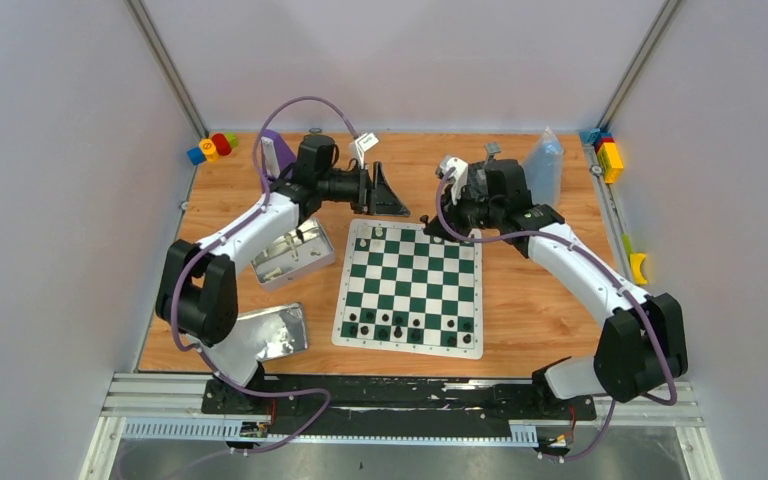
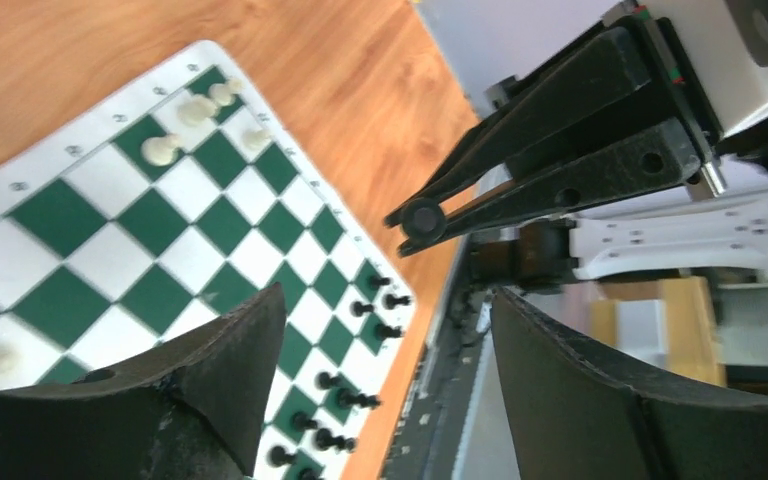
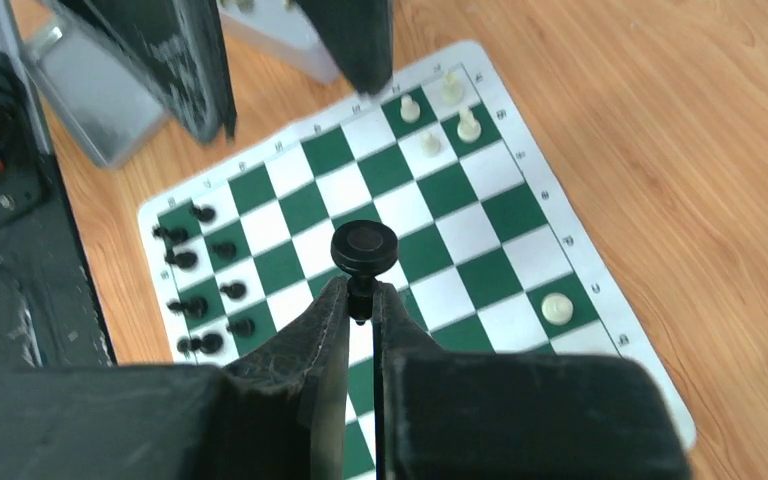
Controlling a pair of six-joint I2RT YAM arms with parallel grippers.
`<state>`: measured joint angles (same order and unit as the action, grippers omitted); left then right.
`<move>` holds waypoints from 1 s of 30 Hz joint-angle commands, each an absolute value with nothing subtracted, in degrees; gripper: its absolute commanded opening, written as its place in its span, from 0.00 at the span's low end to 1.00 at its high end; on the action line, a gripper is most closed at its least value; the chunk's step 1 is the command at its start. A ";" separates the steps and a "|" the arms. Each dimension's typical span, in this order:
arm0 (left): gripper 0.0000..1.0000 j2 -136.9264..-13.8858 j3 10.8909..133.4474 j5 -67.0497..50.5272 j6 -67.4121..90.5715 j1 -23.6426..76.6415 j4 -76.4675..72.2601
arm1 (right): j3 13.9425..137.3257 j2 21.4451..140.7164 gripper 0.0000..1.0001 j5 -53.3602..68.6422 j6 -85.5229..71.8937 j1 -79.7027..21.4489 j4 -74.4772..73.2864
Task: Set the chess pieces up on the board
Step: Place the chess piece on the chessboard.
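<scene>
The board [image 1: 410, 285], checkered green and white, lies mid-table. Black chess pieces [image 1: 400, 328] stand along its near rows, and a few white ones [image 1: 365, 238] stand at its far left corner. My right gripper [image 3: 362, 300] is shut on a black chess piece [image 3: 363, 246], held by its thin stem with the round base facing the camera. In the top view that gripper [image 1: 438, 225] hovers at the board's far edge. My left gripper [image 1: 392, 205] hangs open with nothing in it beside the far left corner, its fingers [image 2: 240, 370] wide apart.
An open metal tin [image 1: 293, 255] and its shiny lid [image 1: 268, 335] lie left of the board. Coloured blocks sit at the far left [image 1: 212, 147] and far right [image 1: 608, 155] corners. A clear plastic bag [image 1: 543, 165] stands behind the right arm. The two grippers are close together.
</scene>
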<state>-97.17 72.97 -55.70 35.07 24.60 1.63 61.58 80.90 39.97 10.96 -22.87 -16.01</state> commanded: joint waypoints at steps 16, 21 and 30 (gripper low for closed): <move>1.00 -69.89 74.50 -21.76 -1.37 9.68 36.54 | 70.03 94.96 0.05 -8.98 40.31 -41.81 -63.17; 1.00 -66.87 73.20 -21.07 -1.70 9.67 35.31 | 70.67 101.14 0.06 -15.79 42.02 -42.88 -66.40; 1.00 -67.22 72.75 -21.33 -1.87 9.72 34.80 | 75.46 108.35 0.09 -20.08 43.24 -43.71 -71.08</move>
<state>-67.48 73.01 -21.67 -0.56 9.65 35.66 72.05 106.10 -15.44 41.93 -42.96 -67.46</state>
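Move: The gap in the black rows at the board's near side lies about 14 cm back and 2 cm right of the right hand, 17 cm below; black pieces stand some 3 cm to either side of this gap. From the left hand, the box of pieces is about 23 cm left and 1 cm back, 21 cm down; the purple stand is 26 cm left and 15 cm ahead, the metal tray 28 cm left and 15 cm back. Lower the right gripper about 14 cm, carrying the black piece about as far to the right and some 8 cm back, and roll the fingers some 85 degrees to point mostly down over the board's right margin. Meanwhile swing the empty left gripper 20 cm left towards the box, rising about 5 cm, opening fully and turning its fingers from rightward to forward-right. ##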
